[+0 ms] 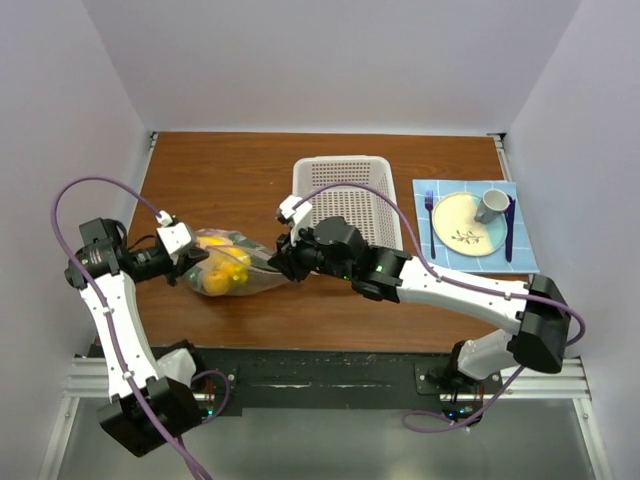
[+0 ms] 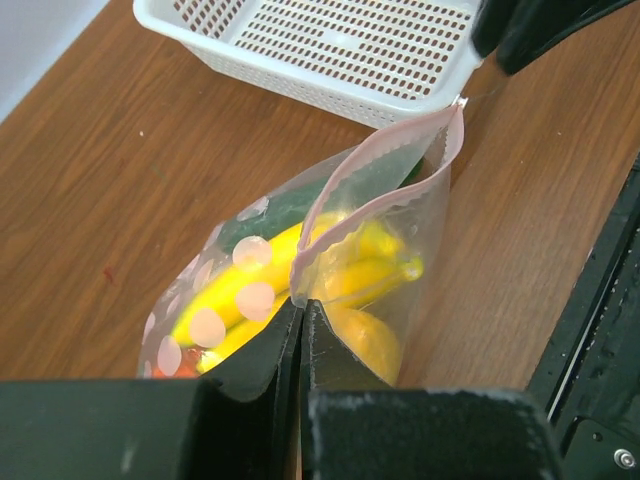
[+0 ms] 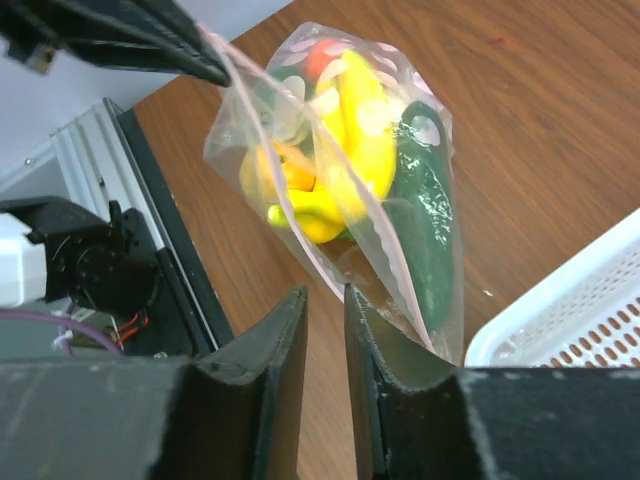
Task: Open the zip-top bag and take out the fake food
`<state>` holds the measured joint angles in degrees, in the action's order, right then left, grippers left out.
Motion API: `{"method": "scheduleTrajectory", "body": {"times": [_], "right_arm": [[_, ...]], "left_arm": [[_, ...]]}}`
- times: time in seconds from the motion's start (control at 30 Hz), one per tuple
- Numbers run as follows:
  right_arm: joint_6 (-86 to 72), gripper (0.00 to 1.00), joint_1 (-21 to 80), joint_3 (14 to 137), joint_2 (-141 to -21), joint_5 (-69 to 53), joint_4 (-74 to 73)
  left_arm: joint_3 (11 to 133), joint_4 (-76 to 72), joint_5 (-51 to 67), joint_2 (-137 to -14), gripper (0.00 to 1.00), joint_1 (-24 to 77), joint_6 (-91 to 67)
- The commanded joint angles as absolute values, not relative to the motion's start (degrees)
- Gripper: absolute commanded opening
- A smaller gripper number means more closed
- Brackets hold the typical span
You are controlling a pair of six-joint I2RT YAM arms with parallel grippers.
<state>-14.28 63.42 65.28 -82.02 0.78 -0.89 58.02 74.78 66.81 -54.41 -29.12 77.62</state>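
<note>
The zip-top bag is held up between my two grippers, its pink-strip mouth gaping. Through it the fake food shows: a yellow banana, a green cucumber, a lemon and a red tomato. My left gripper is shut on one end of the zip strip. At the bag's other end, my right gripper has its jaws a narrow gap apart with only bare wood showing between them. The bag's lip rests against the outer side of one finger.
A white perforated basket stands just behind the bag and the right gripper. At the far right, a blue mat carries a cream plate, a grey mug, a fork and a knife. The table's black front rail runs close to the bag.
</note>
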Motion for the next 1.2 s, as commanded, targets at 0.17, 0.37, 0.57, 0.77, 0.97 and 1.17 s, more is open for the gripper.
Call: {"method": "scheduleTrajectory", "body": {"times": [0.17,0.37,0.57,0.77,0.97,1.17], "right_arm": [[-18.98,0.2,64.07,67.5,-87.97,0.26,5.97],[-19.95,0.2,64.07,69.34,-90.26,1.4,7.03],[-21.27,0.23,63.99,68.82,-90.52,1.93,9.58],[-23.55,0.24,64.07,68.91,-93.6,0.18,9.06],[-25.75,0.33,65.12,66.97,-95.36,0.18,8.62],[-25.05,0.51,68.9,63.9,-95.01,3.86,6.85]], "left_arm": [[61.79,75.41,68.9,-52.21,0.04,-29.18,76.12],[59.42,75.41,68.29,-50.72,0.04,-27.86,76.72],[56.87,75.5,67.59,-49.92,0.03,-25.4,75.77],[57.04,75.41,68.03,-49.48,0.32,-23.47,72.78],[63.18,74.28,65.92,-52.9,0.47,-23.29,66.04],[67.15,66.98,58.11,-63.88,0.48,-25.4,60.9]]}}
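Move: The right hand, slightly open, has the bag's open mouth some 6 cm to its left and 4 cm below it, about level in reach. The fake food lies roughly 9 cm left of that hand and 12 cm below it. The white basket stands about 15 cm to its right, 13 cm farther out and 17 cm lower. The left hand still pinches the rim; from it the mouth's middle is about 6 cm right and 2 cm below, the food some 5 cm right and 11 cm below. The left fingers, still pinching the bag's rim, ease about 2.5 cm back and to the right, then open to about half and let go, the hand starting forward and up again. Meanwhile the right hand sinks about 7.5 cm, with a small lift midway, and works 5 cm left to the bag's mouth, tilting about 10 degrees and spreading its fingers wider late on; its tips seem to reach in past the rim. ##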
